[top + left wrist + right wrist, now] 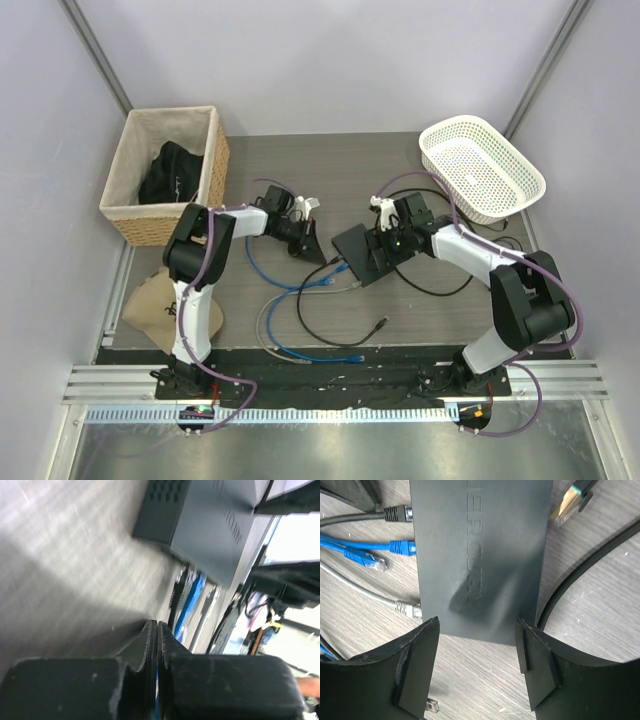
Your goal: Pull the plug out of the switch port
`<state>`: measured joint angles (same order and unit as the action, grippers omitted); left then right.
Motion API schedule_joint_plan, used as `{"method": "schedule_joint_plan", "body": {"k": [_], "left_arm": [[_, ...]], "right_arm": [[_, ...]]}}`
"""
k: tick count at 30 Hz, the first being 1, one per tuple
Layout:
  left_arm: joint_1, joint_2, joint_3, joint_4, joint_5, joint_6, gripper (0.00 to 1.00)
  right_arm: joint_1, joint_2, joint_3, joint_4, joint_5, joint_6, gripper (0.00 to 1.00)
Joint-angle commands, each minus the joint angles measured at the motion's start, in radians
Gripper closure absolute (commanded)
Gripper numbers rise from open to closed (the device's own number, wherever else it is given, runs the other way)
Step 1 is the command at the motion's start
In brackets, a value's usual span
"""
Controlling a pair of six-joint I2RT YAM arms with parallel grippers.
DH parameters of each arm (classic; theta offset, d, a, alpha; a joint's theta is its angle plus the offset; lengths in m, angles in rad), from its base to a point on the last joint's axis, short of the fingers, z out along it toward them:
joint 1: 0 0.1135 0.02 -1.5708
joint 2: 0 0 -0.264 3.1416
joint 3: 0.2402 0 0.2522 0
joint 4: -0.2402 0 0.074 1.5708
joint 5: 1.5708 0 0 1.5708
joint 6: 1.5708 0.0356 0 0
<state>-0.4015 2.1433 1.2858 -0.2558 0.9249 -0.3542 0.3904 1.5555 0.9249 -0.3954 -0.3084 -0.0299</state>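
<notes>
The switch point(358, 252) is a flat black box lying mid-table. In the right wrist view, a black plug point(397, 514), a blue plug point(402, 546) and a grey plug point(408, 610) sit in ports along the left edge of the switch point(480, 555). My right gripper point(476, 626) stands open at the box's near end. My left gripper point(157, 626) is shut, left of the switch point(205, 525) and short of its plugs. A thin blue sliver shows between its jaws; I cannot tell if a cable is pinched. Seen from above, the left gripper point(308, 244) and the right gripper point(384, 245) flank the switch.
A loose blue plug point(370, 562), a gold-tipped plug point(567, 505) and a thick black cord point(580, 580) lie around the switch. Blue, grey and black cables point(310, 350) loop over the near table. A wicker basket point(215, 150) stands back left, a white basket point(480, 165) back right, a tan bag point(150, 305) left.
</notes>
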Motion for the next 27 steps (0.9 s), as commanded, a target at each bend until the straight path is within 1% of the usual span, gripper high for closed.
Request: {"method": "schedule_joint_plan", "body": {"k": [1,2,5,9,10,14,16,17,18,20,21,24,27], "left_arm": [[0.003,-0.036,-0.065,-0.123,-0.132,0.148,1.0],[0.003,-0.045,-0.071,-0.135,-0.152,0.181,1.0],[0.01,-0.062,-0.094,-0.16,-0.175,0.215,1.0],[0.056,-0.1,-0.118,-0.166,-0.178,0.227,1.0],[0.067,-0.108,-0.121,-0.166,-0.182,0.228,1.0],[0.131,-0.115,-0.123,-0.209,-0.172,0.239,1.0],[0.142,-0.112,-0.117,-0.23,-0.146,0.238,0.99],[0.142,-0.115,-0.115,-0.227,-0.146,0.236,0.94],[0.141,-0.118,-0.112,-0.206,-0.144,0.225,0.77],[0.138,-0.112,-0.102,-0.177,-0.129,0.175,0.64],[0.13,-0.103,-0.073,-0.172,-0.124,0.16,0.57],[0.104,-0.05,-0.028,-0.165,-0.068,0.127,0.51],[0.052,-0.004,0.016,-0.181,-0.072,0.129,0.51]], "right_arm": [[-0.007,-0.057,-0.024,0.056,-0.017,0.028,0.31],[-0.007,-0.055,-0.024,0.055,-0.017,0.028,0.31],[-0.008,-0.037,-0.017,0.046,-0.023,0.028,0.31],[-0.008,-0.018,-0.003,0.049,-0.04,0.028,0.31],[-0.008,-0.015,0.0,0.049,-0.041,0.05,0.31],[-0.01,0.009,0.031,0.044,-0.043,0.05,0.31],[-0.008,0.028,0.043,0.041,-0.046,0.047,0.31],[-0.008,0.034,0.058,0.041,-0.047,0.045,0.31],[-0.008,0.04,0.064,0.04,-0.047,0.044,0.31],[-0.008,0.052,0.083,0.038,-0.044,0.044,0.31],[-0.007,0.057,0.089,0.04,-0.043,0.042,0.31],[-0.008,0.061,0.104,0.038,-0.035,0.045,0.3],[-0.008,0.08,0.121,0.007,-0.043,0.045,0.3]]}}
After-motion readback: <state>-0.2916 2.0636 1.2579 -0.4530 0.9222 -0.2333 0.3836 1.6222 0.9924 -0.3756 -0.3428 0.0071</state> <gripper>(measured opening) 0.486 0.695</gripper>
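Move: The black plug in the switch's port edge lies about 4 cm to the right of my shut left fingers, level with them and some 1 cm lower. The port-edge blue plug is about 5 cm right and 1 cm back, the grey plug 8 cm right and 6 cm back, and the switch's middle 10 cm right and 2 cm ahead. My open right hand has the switch's middle about 6 cm left, 2 cm ahead and 4 cm below, with the black plug 12 cm left and level. I draw my left hand, fingers shut and empty, low over the table away from the plugs, about 7 cm left and at first 2 cm back. Then I open the fingers about halfway, lift a centimetre and turn back some 2 cm to the right. My right hand, still wide open, eases about 2 cm forward and a little left over the switch, without gripping it. ##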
